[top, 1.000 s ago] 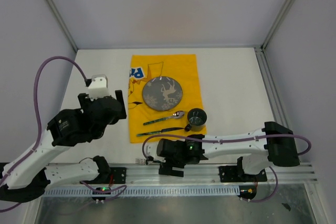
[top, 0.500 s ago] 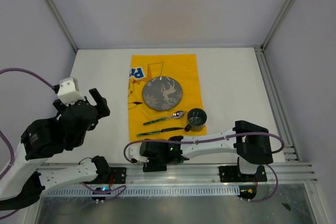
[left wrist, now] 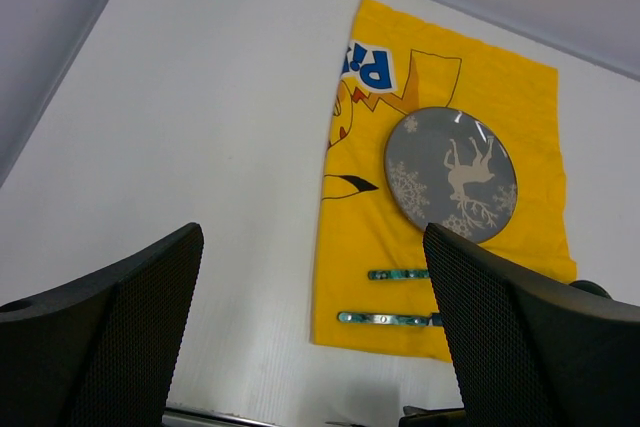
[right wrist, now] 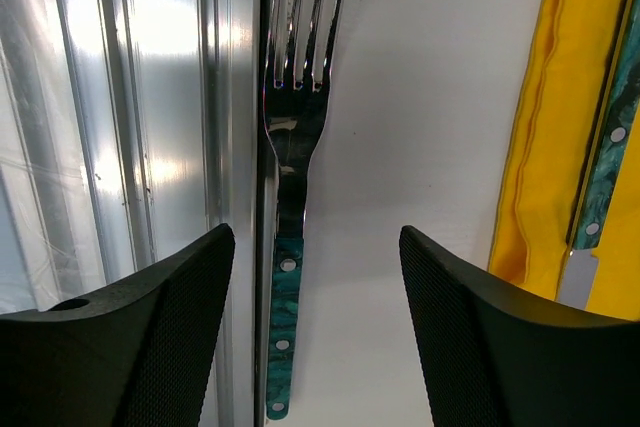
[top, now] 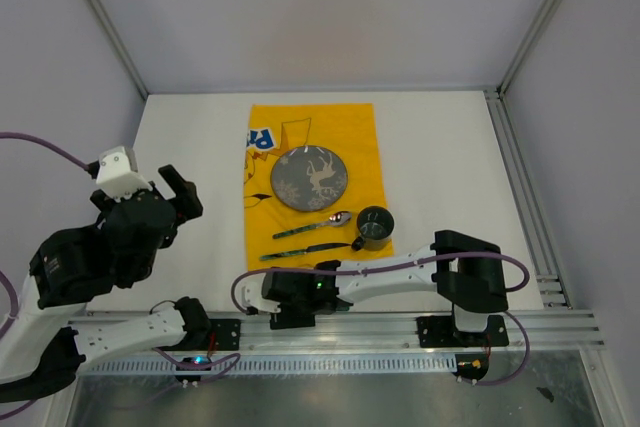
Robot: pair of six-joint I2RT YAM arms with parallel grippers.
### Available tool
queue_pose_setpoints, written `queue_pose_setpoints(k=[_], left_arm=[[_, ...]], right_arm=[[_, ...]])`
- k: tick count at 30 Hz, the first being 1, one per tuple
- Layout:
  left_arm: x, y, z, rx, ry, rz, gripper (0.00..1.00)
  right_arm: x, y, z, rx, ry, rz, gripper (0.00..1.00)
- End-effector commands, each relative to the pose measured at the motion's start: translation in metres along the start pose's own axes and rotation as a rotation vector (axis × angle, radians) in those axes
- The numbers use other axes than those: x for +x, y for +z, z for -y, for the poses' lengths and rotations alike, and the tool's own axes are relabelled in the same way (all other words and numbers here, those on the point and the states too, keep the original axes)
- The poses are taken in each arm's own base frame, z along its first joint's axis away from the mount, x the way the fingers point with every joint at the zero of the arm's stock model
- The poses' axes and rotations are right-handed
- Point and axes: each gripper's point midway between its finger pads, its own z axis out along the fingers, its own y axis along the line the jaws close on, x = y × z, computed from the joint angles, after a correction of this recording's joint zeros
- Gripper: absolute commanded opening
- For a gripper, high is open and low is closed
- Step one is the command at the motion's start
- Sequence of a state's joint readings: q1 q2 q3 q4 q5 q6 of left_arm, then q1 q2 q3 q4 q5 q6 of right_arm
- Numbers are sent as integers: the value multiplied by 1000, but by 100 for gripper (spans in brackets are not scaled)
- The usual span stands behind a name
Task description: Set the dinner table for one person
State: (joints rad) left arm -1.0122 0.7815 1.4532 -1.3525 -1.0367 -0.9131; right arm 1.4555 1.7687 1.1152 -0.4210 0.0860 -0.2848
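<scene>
A fork (right wrist: 291, 162) with a teal handle lies on the dinner table (top: 450, 167) at its near edge, against the metal rail. My right gripper (right wrist: 313, 233) hovers over it, open, one finger on each side of the handle with gaps to both. In the top view the right gripper (top: 268, 299) covers the fork. On the yellow cloth (top: 310, 127) sit a grey deer-print plate (top: 310, 178), a spoon (top: 312, 225), a knife (top: 305, 250) and a dark cup (top: 375, 227). My left gripper (top: 180, 192) is open and holds nothing, raised over bare table left of the cloth.
An aluminium rail (right wrist: 150, 147) runs along the table's near edge right beside the fork. The knife (right wrist: 603, 187) and the cloth's edge (right wrist: 530, 177) lie just beyond my right gripper. Metal frame posts stand at the back corners.
My right gripper slid left along the near edge until it stood over the fork, and its jaws narrowed. The left arm drew back to the left, away from the cloth.
</scene>
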Motion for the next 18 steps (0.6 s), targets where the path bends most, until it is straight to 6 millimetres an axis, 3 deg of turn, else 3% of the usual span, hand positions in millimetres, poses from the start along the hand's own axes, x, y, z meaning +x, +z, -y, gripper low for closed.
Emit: queue_pose_setpoints(k=[1,12,18], left_arm=[[0,-4,-23,-65,76,-4,93],[-6,-15,-44,-52,5,11,91],[-1,-11,-36,-58,39,-10,91]], right_arm=[[-20,5,0,-23,-5,40,70],[-11,5,2,-47,19,22,61],[-5,5,-2,-100,38,4,44]])
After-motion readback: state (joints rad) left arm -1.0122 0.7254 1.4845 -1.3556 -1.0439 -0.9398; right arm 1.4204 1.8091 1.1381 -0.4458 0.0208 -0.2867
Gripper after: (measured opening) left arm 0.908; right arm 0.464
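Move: The fork lies almost directly under the right hand's open fingers, its middle some 2 cm below and about 1 cm back, tines pointing left. On the cloth the knife lies about 12 cm ahead of the right hand, level with it sideways; the spoon is about 18 cm ahead and 2 cm right, and the mug some 18 cm ahead and 16 cm right. From the raised left hand, the fork is about 12 cm back, 19 cm right and 34 cm below. The fork is straddled near the top of its green handle: the right hand sinks about 1 cm towards it, then stays low while its fingers close from roughly three-quarters to just under half open, the rear finger coming up against the handle's back edge. The left hand, empty and open, draws off about 2 cm up and left, slightly back. ##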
